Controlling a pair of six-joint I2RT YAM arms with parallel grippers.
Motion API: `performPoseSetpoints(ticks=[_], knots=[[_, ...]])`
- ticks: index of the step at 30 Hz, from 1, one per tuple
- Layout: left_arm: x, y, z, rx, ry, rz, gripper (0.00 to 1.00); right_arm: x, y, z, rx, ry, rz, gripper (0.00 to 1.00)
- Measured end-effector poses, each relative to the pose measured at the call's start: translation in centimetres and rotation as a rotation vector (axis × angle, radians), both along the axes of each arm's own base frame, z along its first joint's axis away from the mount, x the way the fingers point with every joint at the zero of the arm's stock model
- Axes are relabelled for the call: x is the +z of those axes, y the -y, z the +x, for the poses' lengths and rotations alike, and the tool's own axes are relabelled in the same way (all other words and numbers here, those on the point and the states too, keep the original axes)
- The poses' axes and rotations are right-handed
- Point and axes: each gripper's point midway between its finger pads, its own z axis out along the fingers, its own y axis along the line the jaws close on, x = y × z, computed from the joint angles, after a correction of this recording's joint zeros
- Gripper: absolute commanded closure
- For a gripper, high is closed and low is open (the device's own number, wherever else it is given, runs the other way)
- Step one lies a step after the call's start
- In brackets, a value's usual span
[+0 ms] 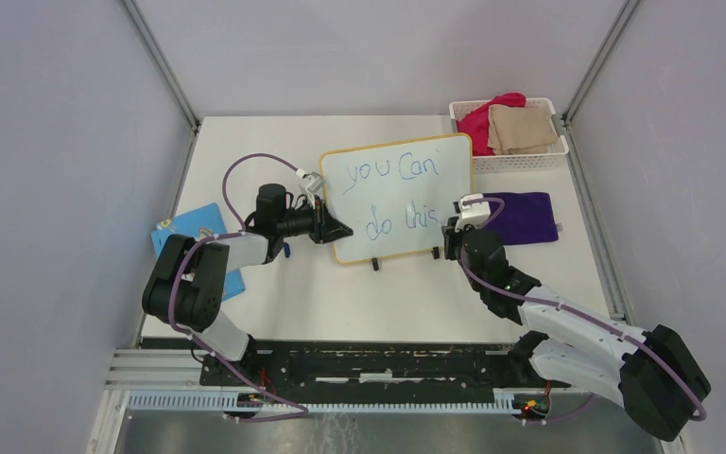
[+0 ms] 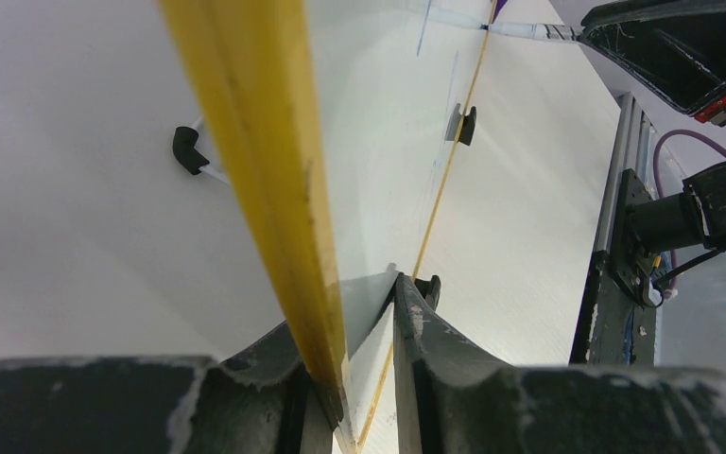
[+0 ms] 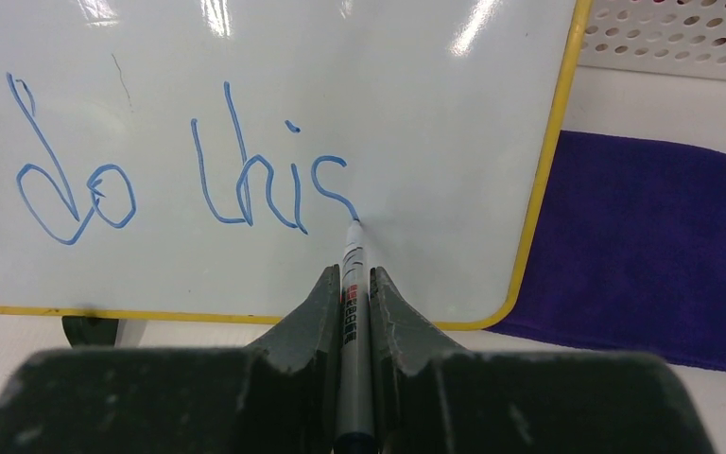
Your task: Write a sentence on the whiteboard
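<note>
The whiteboard (image 1: 399, 196) with its yellow rim stands tilted on black feet at the table's middle. On it the sentence (image 1: 395, 197) reads "you Can do this" in blue, in two lines. My left gripper (image 1: 338, 228) is shut on the whiteboard's left edge (image 2: 274, 189), one finger on each face. My right gripper (image 1: 455, 230) is shut on a grey marker (image 3: 351, 284). The marker's tip touches the board at the end of the "s" in "this" (image 3: 269, 180).
A purple cloth (image 1: 522, 217) lies right of the board. At the back right a white basket (image 1: 558, 154) holds red and tan cloths. A blue flat card (image 1: 189, 236) lies under the left arm. Walls close in on both sides.
</note>
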Motion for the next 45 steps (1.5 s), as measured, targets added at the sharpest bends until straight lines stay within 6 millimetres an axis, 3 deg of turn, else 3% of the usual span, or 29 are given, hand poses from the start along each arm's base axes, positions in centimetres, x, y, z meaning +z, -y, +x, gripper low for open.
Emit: performPoseSetpoints(ticks=[17, 27, 38, 45], knots=[[0.0, 0.0, 0.0, 0.001, 0.001, 0.001, 0.98, -0.6, -1.8, -0.7, 0.100, -0.031, 0.023, 1.00], [0.0, 0.0, 0.0, 0.000, 0.000, 0.001, 0.98, 1.9, -2.6, -1.3, 0.150, 0.023, 0.093, 1.00], [0.0, 0.0, 0.0, 0.000, 0.001, 0.001, 0.98, 3.1, -7.2, -2.4, 0.273, 0.037, 0.056, 1.00], [0.0, 0.0, 0.0, 0.000, -0.001, 0.001, 0.98, 2.8, -7.5, -1.6, 0.234, 0.036, 0.031, 1.00]])
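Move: The right hand holds the marker with its tip on the whiteboard at the bottom right of the "s". The foot of the "i" it draws towards lies about 7 cm ahead, 4 cm left and 3 cm below the hand. The "o" of "do" is about 14 cm left and 6 cm ahead, the board's right edge about 7 cm right and 8 cm ahead, both some 1 cm lower. From the left hand, the "i" foot is about 20 cm right and 3 cm ahead. Keeping its grip on the marker, the right hand draws the tip left along the board for about 2 cm, easing back and slightly down towards the foot of the "i", then lifts the tip off by going up some 3 cm and drawing back. Clear of the board, it sweeps about 5 cm farther left past the "i" and "h" towards the gap before "this", turning some 15 degrees counter-clockwise on the way, and finally eases a little forward again, while the left hand stays still and keeps its hold on the board's left edge. ##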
